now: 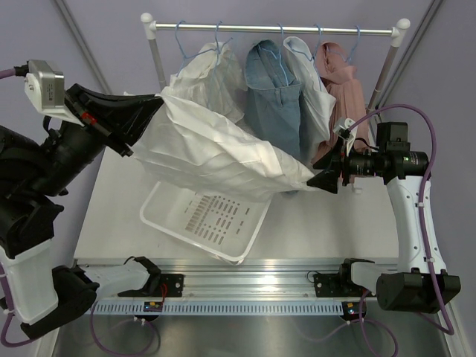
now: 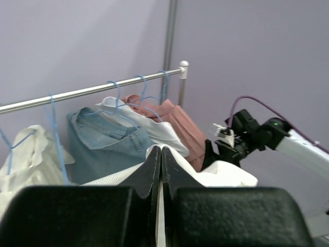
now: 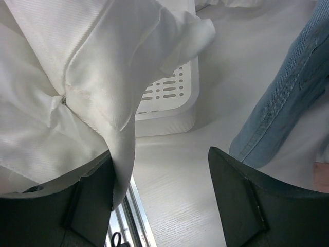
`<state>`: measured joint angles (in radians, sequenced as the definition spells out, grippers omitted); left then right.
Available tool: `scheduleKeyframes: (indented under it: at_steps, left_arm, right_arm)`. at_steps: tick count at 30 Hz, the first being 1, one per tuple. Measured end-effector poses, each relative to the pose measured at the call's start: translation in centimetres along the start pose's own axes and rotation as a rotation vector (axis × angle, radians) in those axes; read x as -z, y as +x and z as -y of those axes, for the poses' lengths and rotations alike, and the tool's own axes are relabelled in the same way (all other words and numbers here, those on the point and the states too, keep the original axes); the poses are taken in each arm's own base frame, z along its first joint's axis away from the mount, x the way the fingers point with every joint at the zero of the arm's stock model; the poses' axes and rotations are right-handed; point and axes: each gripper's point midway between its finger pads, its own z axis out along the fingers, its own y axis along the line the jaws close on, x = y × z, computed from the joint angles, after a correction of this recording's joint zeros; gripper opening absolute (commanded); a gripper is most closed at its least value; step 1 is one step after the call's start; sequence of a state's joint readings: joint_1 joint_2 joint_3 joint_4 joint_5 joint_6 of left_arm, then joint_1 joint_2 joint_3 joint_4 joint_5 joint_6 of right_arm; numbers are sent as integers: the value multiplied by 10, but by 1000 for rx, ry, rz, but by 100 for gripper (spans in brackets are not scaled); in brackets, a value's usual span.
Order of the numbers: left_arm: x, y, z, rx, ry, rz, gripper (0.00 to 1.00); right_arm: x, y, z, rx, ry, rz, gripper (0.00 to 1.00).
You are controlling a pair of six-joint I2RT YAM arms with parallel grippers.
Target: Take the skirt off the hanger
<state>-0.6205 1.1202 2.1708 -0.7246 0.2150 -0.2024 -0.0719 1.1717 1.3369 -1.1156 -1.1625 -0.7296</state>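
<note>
A white skirt (image 1: 216,152) stretches in the air across the table, from my left gripper (image 1: 149,111) down to my right gripper (image 1: 321,172). In the left wrist view the left gripper (image 2: 161,150) is shut on a thin fold of the skirt (image 2: 226,175). The right gripper (image 3: 159,154) stands open, and the skirt's (image 3: 77,67) end drapes over its left finger (image 3: 92,195) with nothing between the jaws. The skirt's upper edge lies against a white garment (image 1: 204,74) on the leftmost blue hanger (image 1: 181,41). I cannot tell whether the two are joined.
A rail (image 1: 297,30) at the back carries a denim garment (image 1: 271,97), another white one (image 1: 316,89) and a pink one (image 1: 342,82) on blue hangers. A white slotted basket (image 1: 204,219) lies tilted on the table under the skirt.
</note>
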Motion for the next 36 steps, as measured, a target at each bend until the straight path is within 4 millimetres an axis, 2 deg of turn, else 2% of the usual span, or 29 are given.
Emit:
scheduleKeyframes:
  at_steps: [6, 11, 14, 16, 18, 21, 25, 28, 32, 36]
  left_arm:
    - [4, 7, -23, -49, -117, -30, 0]
    - [12, 14, -33, -70, -171, -58, 0]
    - [13, 33, -38, -65, -186, -100, 0]
    - [6, 60, -41, -43, -180, -155, 0]
    - [-5, 95, -42, 5, -152, -227, 0]
    - [-25, 161, -41, 104, -97, -355, 0]
    - [-43, 238, -41, 231, -54, -501, 0]
    - [-45, 273, -39, 297, -30, -559, 0]
    - [-41, 303, -36, 347, -7, -594, 0]
    - [-16, 350, -39, 378, -32, -681, 0]
  right_arm:
    - [0, 0, 1, 1, 2, -1, 77]
    - [0, 0, 1, 2, 2, 0, 77]
    - [0, 0, 1, 1, 1, 0, 77]
    - [-1, 0, 2, -2, 0, -1, 77]
    - [-1, 1, 2, -5, 0, -2, 77]
    - [-1, 1, 2, -5, -1, -1, 78]
    - [-1, 1, 2, -6, -1, -1, 78]
    - [-1, 1, 2, -11, -1, -2, 78]
    - [-1, 1, 2, -11, 0, -2, 78]
    - [-1, 1, 2, -10, 0, -3, 78]
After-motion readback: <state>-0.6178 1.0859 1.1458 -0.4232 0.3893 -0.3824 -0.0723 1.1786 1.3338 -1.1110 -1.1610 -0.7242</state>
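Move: The left hand holds the white skirt high up. The basket it is bound for has its middle about 13 cm ahead, 5 cm to the right and some 55 cm below. From the left hand, the hanging jeans are roughly 37 cm ahead, 28 cm right and 35 cm lower; the hanging white clothes are about 38 cm ahead and 3 cm right. From the idle right hand, the basket is 36 cm left, 5 cm ahead, 24 cm below. Downward in one big sweep, after a slow drift of 2 or 3 cm forward and left, the left hand lowers the skirt about 33 cm towards the basket, swinging right and somewhat forward on the way. The wrist tips down some 40 degrees while the shut fingers keep their pinch on the cloth. ##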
